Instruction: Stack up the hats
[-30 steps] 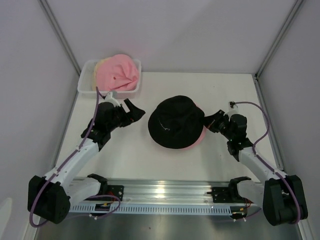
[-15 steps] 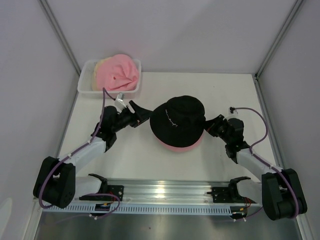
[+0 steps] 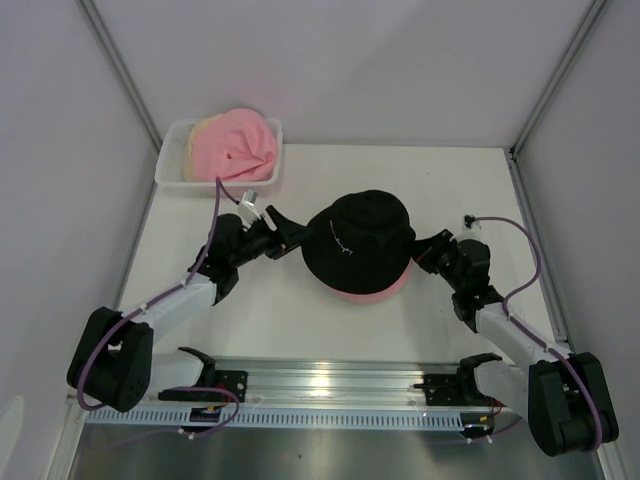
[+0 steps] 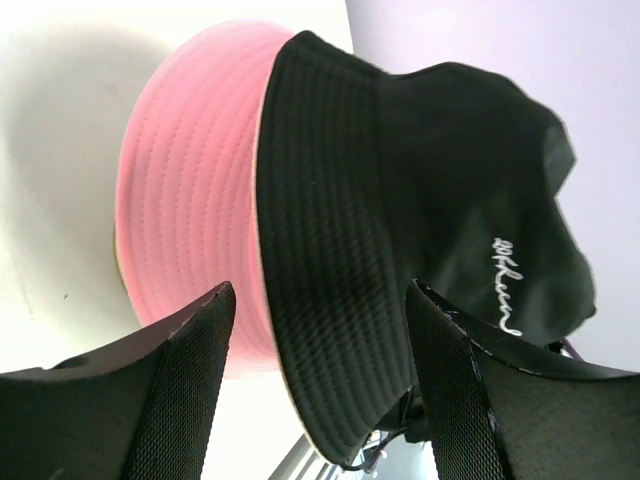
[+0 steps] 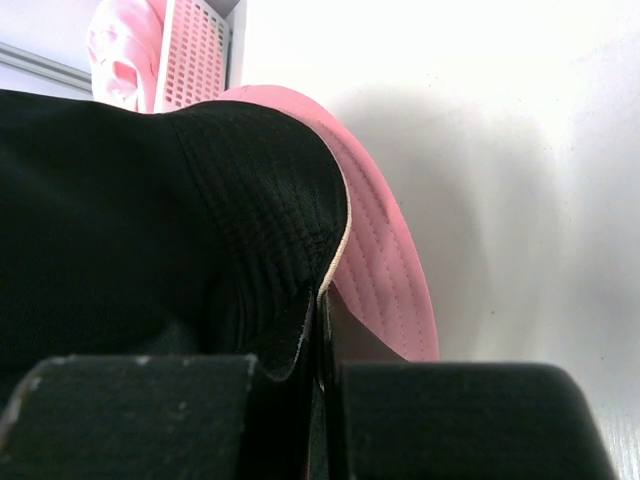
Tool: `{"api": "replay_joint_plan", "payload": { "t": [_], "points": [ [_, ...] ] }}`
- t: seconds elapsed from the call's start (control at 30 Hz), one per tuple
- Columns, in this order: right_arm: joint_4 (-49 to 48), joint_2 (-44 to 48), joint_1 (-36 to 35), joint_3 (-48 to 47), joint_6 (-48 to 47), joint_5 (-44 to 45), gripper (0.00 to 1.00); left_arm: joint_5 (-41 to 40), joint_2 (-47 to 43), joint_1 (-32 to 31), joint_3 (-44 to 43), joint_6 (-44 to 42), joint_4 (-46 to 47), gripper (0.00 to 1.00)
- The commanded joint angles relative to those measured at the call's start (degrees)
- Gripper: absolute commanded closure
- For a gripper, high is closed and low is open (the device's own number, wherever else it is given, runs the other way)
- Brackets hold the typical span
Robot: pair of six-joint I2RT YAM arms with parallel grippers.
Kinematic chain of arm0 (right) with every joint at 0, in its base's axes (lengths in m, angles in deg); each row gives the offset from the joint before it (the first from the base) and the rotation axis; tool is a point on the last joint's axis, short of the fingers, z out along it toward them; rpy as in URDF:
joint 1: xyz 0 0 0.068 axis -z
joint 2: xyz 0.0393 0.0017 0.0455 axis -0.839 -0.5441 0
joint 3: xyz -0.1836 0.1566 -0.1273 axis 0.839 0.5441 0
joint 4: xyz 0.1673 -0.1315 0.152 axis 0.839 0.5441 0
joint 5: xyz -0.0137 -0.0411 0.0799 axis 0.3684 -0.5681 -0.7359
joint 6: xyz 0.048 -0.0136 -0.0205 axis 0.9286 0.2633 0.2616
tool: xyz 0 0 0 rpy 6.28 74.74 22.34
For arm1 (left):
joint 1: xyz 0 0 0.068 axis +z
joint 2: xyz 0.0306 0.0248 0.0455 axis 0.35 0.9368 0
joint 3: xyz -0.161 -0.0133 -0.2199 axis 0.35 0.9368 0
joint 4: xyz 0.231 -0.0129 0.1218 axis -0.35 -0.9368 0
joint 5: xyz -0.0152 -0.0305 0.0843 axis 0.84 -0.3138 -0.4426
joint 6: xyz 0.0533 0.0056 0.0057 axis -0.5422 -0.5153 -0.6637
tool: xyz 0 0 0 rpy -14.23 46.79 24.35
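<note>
A black hat [image 3: 358, 240] sits crown up on a pink hat [image 3: 362, 294], whose brim shows beneath it at the front. My right gripper [image 3: 426, 251] is shut on the black hat's right brim [image 5: 270, 230], the cloth pinched at the right gripper [image 5: 322, 312], with the pink hat's brim [image 5: 385, 270] just beyond. My left gripper [image 3: 291, 232] is open at the black hat's left edge. In the left wrist view the black brim [image 4: 330, 250] hangs between the fingers of the left gripper [image 4: 320, 292], and the pink hat [image 4: 190, 200] lies behind it.
A white mesh basket [image 3: 168, 172] stands at the back left. It holds a second pink hat [image 3: 238, 148] over a beige hat [image 3: 204, 128]. The metal rail [image 3: 330, 385] runs along the near edge. The enclosure walls rise left, right and behind.
My left gripper has swung right up to the black hat's brim and its jaws have narrowed. The black hat has shifted over the pink hat and turned a little.
</note>
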Motion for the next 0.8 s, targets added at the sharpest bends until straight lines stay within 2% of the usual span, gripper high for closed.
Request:
{"api": "replay_joint_plan", "payload": {
  "t": [0.0, 0.1, 0.17, 0.2, 0.23, 0.27, 0.3, 0.33, 0.43, 0.67, 0.77],
  "points": [
    [-0.2, -0.4, -0.2, 0.4, -0.1, 2.0, 1.0, -2.7, -0.1, -1.1, -1.4, -1.5, -0.4, 0.27],
    [-0.3, -1.3, -0.3, 0.5, 0.0, 1.8, 1.0, -1.9, 0.7, -1.5, -1.2, -0.3, 1.3, 0.29],
    [-0.7, -1.4, -0.5, 0.6, 0.1, 1.6, 1.0, -0.2, 1.5, -1.7, -0.6, 1.1, 6.7, 0.33],
    [-0.8, -1.5, -0.8, 0.6, -0.1, 1.8, 1.0, -0.2, 1.9, -2.0, -0.6, 2.1, 7.8, 0.38],
    [-0.8, -1.6, -0.8, 0.5, -0.1, 2.0, 1.0, -0.3, 2.7, -2.1, -1.2, 2.1, 7.8, 0.57],
    [-0.5, -1.7, -1.0, 0.5, -0.2, 2.0, 1.0, -0.5, 3.3, -2.6, -1.9, 2.1, 7.2, 0.68],
    [-0.4, -1.6, -0.8, 0.6, -0.2, 2.0, 1.0, -0.6, 3.9, -2.8, -2.3, 1.7, 6.7, 0.88],
    [-0.2, -1.5, -0.8, 0.5, -0.2, 2.1, 1.0, -0.6, 4.6, -3.0, -2.9, 1.5, 6.4, 0.98],
    [0.6, -1.4, -0.8, 0.5, -0.6, 2.5, 1.0, -3.2, 7.0, -3.5, -3.3, -0.4, 4.3, 0.99],
    [2.5, -2.3, -0.5, 0.1, -1.7, 3.3, 1.0, -13.5, 6.8, -6.2, -3.7, -11.7, -7.2, 0.99],
    [2.1, -3.9, -0.4, -0.2, -2.0, 3.0, 1.0, -21.6, 6.4, -9.3, -5.9, -17.3, -13.6, 0.99]
  ]
}}
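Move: The black hat, its left brim already between the left hand's open fingers, has its middle about 12 cm to that hand's right, level fore-and-aft and some 2 cm lower. The pink hat sits beneath it, roughly 12 cm right, 2 cm back and 8 cm below; the white tray is about 21 cm ahead and 21 cm left, some 12 cm lower. From the right hand, still pinching the opposite brim, the black hat's middle is about 12 cm left and 1 cm ahead. The left hand shuts its fingers on the black hat's left brim while easing about 2 cm to the right, then, pinching it, goes down towards the pink hat, some 4 cm lower in all and about 1 cm forward, rolling roughly 10 degrees so its left side rises. The right hand keeps its closed pinch on the opposite brim and sinks only about 1.5 cm, nearly in place, so the two lower the black hat between them. ##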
